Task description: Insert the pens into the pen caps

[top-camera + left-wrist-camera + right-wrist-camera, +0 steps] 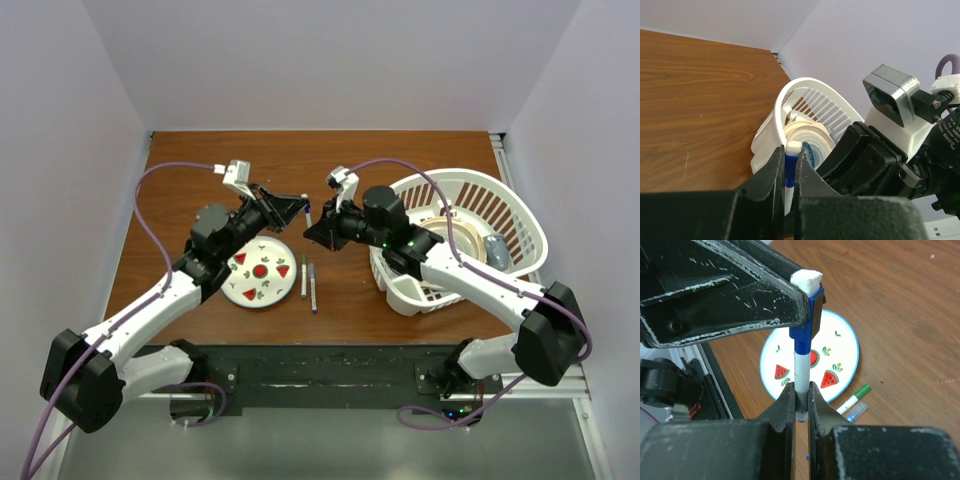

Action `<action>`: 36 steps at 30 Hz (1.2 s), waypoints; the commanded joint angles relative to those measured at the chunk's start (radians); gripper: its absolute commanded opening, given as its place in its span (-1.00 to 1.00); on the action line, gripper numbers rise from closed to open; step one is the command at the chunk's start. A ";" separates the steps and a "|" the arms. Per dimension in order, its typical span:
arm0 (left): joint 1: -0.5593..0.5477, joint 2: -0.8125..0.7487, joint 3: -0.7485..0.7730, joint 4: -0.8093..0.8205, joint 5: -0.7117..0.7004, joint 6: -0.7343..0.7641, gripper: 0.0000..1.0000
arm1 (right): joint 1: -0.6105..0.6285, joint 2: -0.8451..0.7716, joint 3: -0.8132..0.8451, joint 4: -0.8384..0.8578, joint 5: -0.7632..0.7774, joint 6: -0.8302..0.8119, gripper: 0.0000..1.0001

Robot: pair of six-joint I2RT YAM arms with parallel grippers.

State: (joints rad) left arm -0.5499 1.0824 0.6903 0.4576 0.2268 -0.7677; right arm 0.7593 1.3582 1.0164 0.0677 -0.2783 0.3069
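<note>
A white-barrelled pen [802,371] hangs in the air between my two grippers, above the table's middle. Its end sits inside a blue pen cap [808,320] with a white tip. My left gripper [791,150] is shut on that blue cap [791,165]. My right gripper [801,390] is shut on the pen's barrel near its other end. From above, the left gripper [302,204] and right gripper [313,229] nearly touch, with the pen [308,214] between them. Two more pens lie on the table, one with a green cap [856,395] and one darker [312,288].
A round white plate with watermelon marks [243,288] lies left of the two loose pens. A white slatted basket [520,215] holding round dishes and other items stands at the right. Walls close in on three sides.
</note>
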 commanded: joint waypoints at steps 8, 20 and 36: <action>-0.030 0.079 0.218 -0.384 0.082 -0.019 -1.00 | -0.038 -0.278 -0.113 -0.010 -0.085 -0.058 0.07; -0.172 0.293 0.084 -0.277 -0.109 -0.238 -1.00 | -0.038 -0.645 -0.099 -0.325 0.191 -0.029 0.91; -0.240 0.582 0.192 -0.379 -0.274 -0.245 -0.94 | -0.040 -0.729 -0.107 -0.347 0.254 0.009 0.97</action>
State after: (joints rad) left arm -0.7822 1.6569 0.8268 0.0837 0.0067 -1.0122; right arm 0.7208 0.6319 0.8940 -0.2916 -0.0422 0.3000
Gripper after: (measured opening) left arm 0.078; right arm 0.986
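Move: The blue-capped pen is in both grippers, cap in the left, white barrel in the right. Its bare table spot lies about 6 cm back, 7 right and 28 below the left hand; the clear-capped pen is about 4 back, 1 right, the green-capped pen 1 back, 2 left, and the plate 13 left, 1 ahead. From the right hand the spot is 3 back, 6 right, 20 below; the basket's middle is about 10 ahead, 38 right. The capped pen goes down with the left hand, still pinched by its cap: a small lift, then about 24 cm down and some 6 right to beside the clear-capped pen, the fingers tipping down roughly 45 degrees. The right gripper opens wide, lets go of the barrel and withdraws right, up and back towards the basket, easing to a stop. ##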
